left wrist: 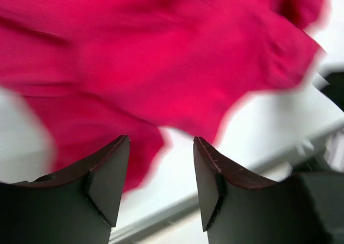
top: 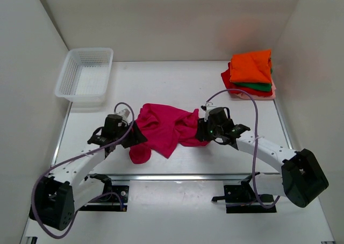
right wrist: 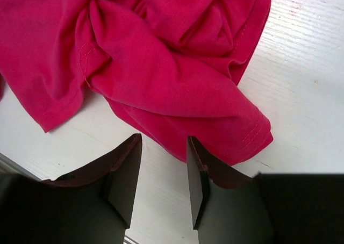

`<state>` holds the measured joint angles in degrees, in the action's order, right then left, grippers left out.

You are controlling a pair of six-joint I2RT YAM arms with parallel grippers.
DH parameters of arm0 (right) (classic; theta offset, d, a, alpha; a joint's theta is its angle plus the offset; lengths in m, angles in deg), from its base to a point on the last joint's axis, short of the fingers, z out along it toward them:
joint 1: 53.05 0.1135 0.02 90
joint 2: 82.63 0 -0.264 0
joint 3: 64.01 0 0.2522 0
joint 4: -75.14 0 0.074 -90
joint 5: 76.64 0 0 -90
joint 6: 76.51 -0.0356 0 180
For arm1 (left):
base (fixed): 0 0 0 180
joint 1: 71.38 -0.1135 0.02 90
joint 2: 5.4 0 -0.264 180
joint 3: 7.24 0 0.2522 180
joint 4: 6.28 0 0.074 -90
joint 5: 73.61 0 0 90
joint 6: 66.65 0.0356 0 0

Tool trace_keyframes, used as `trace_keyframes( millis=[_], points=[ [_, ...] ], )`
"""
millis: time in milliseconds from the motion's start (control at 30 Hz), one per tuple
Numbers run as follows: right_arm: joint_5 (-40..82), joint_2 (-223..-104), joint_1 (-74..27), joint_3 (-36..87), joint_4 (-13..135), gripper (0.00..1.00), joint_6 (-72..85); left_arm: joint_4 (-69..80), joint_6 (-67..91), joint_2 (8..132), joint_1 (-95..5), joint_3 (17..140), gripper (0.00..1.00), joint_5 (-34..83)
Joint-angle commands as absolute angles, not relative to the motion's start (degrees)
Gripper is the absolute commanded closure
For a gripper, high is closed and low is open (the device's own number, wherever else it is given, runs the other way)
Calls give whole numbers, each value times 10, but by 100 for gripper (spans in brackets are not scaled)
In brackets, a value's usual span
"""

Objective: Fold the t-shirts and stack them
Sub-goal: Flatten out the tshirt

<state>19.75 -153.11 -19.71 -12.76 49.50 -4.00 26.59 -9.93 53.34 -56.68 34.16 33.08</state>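
A magenta-pink t-shirt (top: 164,127) lies crumpled on the white table between my two arms. My left gripper (top: 137,136) is at its left edge, open and empty; in the left wrist view the cloth (left wrist: 161,56) is blurred just beyond the fingertips. My right gripper (top: 199,130) is at the shirt's right edge, open and empty; in the right wrist view a hemmed fold of the shirt (right wrist: 177,83) lies just ahead of the fingers. A stack of folded t-shirts (top: 251,73), orange on top, then green, red and pale pink, sits at the back right.
A white mesh basket (top: 85,75) stands at the back left. White walls enclose the table on three sides. A metal rail (top: 177,176) runs along the table's near edge.
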Motion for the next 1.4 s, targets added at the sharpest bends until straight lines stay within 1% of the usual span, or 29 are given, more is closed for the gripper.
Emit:
trace_keyframes(
  millis=[0,100,233,300,433,533,567,600,633,667,733,767,967,1067,1100,1167,1233,1300,1367],
  points=[
    [185,-1541,-203,-140,531,63,-54,205,-183,506,-476,329,38,351],
    [181,-1551,-213,-137,537,61,-60,164,-219,541,-407,320,37,347],
    [170,-1569,-226,-115,529,59,-56,112,-240,592,-364,311,36,334],
    [154,-1575,-241,-118,536,56,-68,108,-245,644,-330,343,36,319],
    [156,-1565,-274,-120,552,52,-75,100,-242,728,-294,366,36,294],
    [156,-1561,-293,-115,557,51,-69,82,-247,780,-296,366,36,287],
    [165,-1559,-300,-114,556,49,-69,60,-246,794,-298,366,44,291],
    [173,-1563,-306,-113,558,49,-68,57,-241,808,-299,372,65,297],
    [177,-1559,-311,-115,562,47,-65,55,-239,806,-305,374,75,297],
    [182,-1560,-313,-116,559,45,-62,58,-237,803,-306,382,100,292],
    [186,-1561,-313,-118,562,43,-55,75,-228,787,-315,392,100,276],
    [186,-1564,-310,-118,560,41,-56,110,-224,771,-323,396,100,275],
    [193,-1547,-327,-154,576,38,-72,178,-194,695,-355,409,100,266],
    [211,-1527,-349,-181,577,33,-75,228,-177,633,-382,422,100,299],
    [207,-1523,-356,-187,583,30,-75,256,-171,620,-402,435,100,301],
    [228,-1521,-369,-200,590,27,-77,300,-150,574,-435,469,100,312],
    [243,-1517,-372,-210,602,28,-84,344,-131,531,-477,527,100,329],
    [246,-1521,-366,-220,611,30,-94,388,-115,516,-519,563,100,345],
    [281,-1533,-366,-228,646,31,-112,416,-107,512,-529,602,100,357]
  ],
)
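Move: The t-shirt's near corner, between its two sleeves, lies about 12 cm right of the left hand, 4 cm back and 6 cm below it. The near-left sleeve end sits some 6 cm back and straight in line sideways. From the right hand, the right sleeve's tip is about 4 cm to the right, 1 cm back and 7 cm below; the near corner lies 12 cm left and 7 cm back of that hand. Rightward, down and slightly back, the left hand sweeps about 13 cm to the near corner, turns clockwise, and shuts its part-open fingers on the cloth. Then it lifts about 18 cm, carrying the corner back left and forward as the fingers tip up. The right hand, empty, shifts some 7 cm right, a little down and forward, turning clockwise and opening wider close by the right sleeve's tip. ##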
